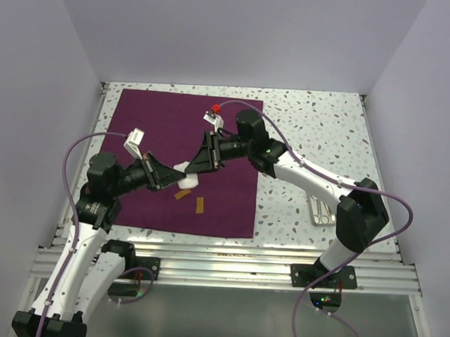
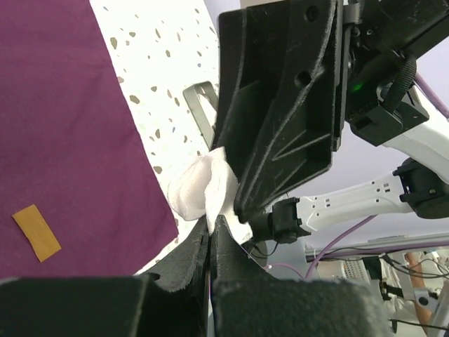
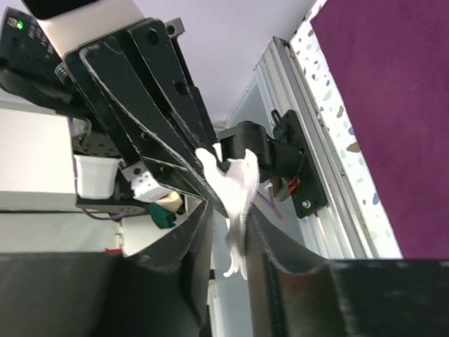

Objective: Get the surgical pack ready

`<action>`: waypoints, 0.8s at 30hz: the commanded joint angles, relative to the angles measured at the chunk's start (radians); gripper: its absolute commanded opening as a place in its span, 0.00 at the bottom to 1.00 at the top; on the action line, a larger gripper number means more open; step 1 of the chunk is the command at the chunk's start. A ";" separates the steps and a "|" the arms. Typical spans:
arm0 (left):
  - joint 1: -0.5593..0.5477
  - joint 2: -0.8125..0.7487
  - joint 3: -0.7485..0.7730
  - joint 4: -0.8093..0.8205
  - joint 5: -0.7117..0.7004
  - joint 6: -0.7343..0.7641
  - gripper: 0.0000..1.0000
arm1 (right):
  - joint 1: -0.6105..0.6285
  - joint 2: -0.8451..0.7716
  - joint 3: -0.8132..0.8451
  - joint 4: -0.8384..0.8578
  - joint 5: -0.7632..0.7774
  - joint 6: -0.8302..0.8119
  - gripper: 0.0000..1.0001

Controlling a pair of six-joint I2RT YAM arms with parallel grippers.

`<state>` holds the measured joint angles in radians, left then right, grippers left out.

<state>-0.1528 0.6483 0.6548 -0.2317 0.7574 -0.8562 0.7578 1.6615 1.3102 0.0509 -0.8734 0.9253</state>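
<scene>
The surgical pack's plum-purple cloth (image 1: 159, 128) lies spread flat on the speckled table, also seen in the left wrist view (image 2: 63, 126) and the right wrist view (image 3: 393, 105). Above its middle the two grippers meet tip to tip. My left gripper (image 1: 177, 178) (image 2: 212, 223) is shut on a small white gauze piece (image 1: 186, 174) (image 2: 200, 186). My right gripper (image 1: 193, 166) (image 3: 230, 210) stands with its jaws a little apart around the same gauze (image 3: 235, 186), which hangs between them with a gap on one side.
Two tan strips (image 1: 183, 195) (image 1: 200, 205) lie on the cloth's near part; one shows in the left wrist view (image 2: 36, 232). A small silver metal tray (image 1: 320, 212) (image 2: 200, 105) sits on the table right of the cloth. An aluminium rail (image 1: 221, 258) runs along the near edge.
</scene>
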 commanded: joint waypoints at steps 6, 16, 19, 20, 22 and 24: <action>-0.004 0.042 -0.012 0.034 0.056 -0.020 0.00 | 0.000 0.020 0.024 0.028 -0.016 0.002 0.01; -0.002 0.171 0.109 -0.234 -0.165 0.195 0.80 | -0.142 -0.003 0.073 -0.480 0.221 -0.336 0.00; -0.001 0.238 0.157 -0.349 -0.265 0.288 0.80 | -0.290 -0.003 0.020 -0.667 0.345 -0.423 0.00; 0.001 0.258 0.163 -0.363 -0.274 0.307 0.80 | -0.331 -0.005 0.003 -0.695 0.367 -0.465 0.00; 0.002 0.270 0.164 -0.368 -0.306 0.348 0.80 | -0.437 -0.037 -0.047 -0.756 0.457 -0.518 0.00; 0.002 0.280 0.161 -0.374 -0.319 0.377 0.79 | -0.494 -0.071 -0.072 -0.798 0.552 -0.620 0.00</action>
<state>-0.1528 0.9226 0.7815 -0.5320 0.5190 -0.5957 0.3401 1.6760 1.2808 -0.5480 -0.5213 0.4927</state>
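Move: The gauze hangs in the left hand's shut fingertips, only about 2 cm to that hand's right and 1 cm low; from the right hand it is about 1 cm back, 1 cm to the left and 1 cm below, between the part-open fingers. About 25 cm beneath, the slanted tan strip lies some 2 cm ahead and 3 cm left of the right hand, the straight tan strip 1 cm back and 3 cm right. The metal tray is some 40 cm right, 2 cm ahead, equally low. Almost in place at first, the right fingers shut on the gauze while the left still pinches it; then the left fingers open wide and let go. With its hold kept, the right hand speeds off rightward some 19 cm, also down and forward, towards the tray, fingertips tipping down and swinging clockwise. The freed left hand sinks about 8 cm, easing forward and left. ##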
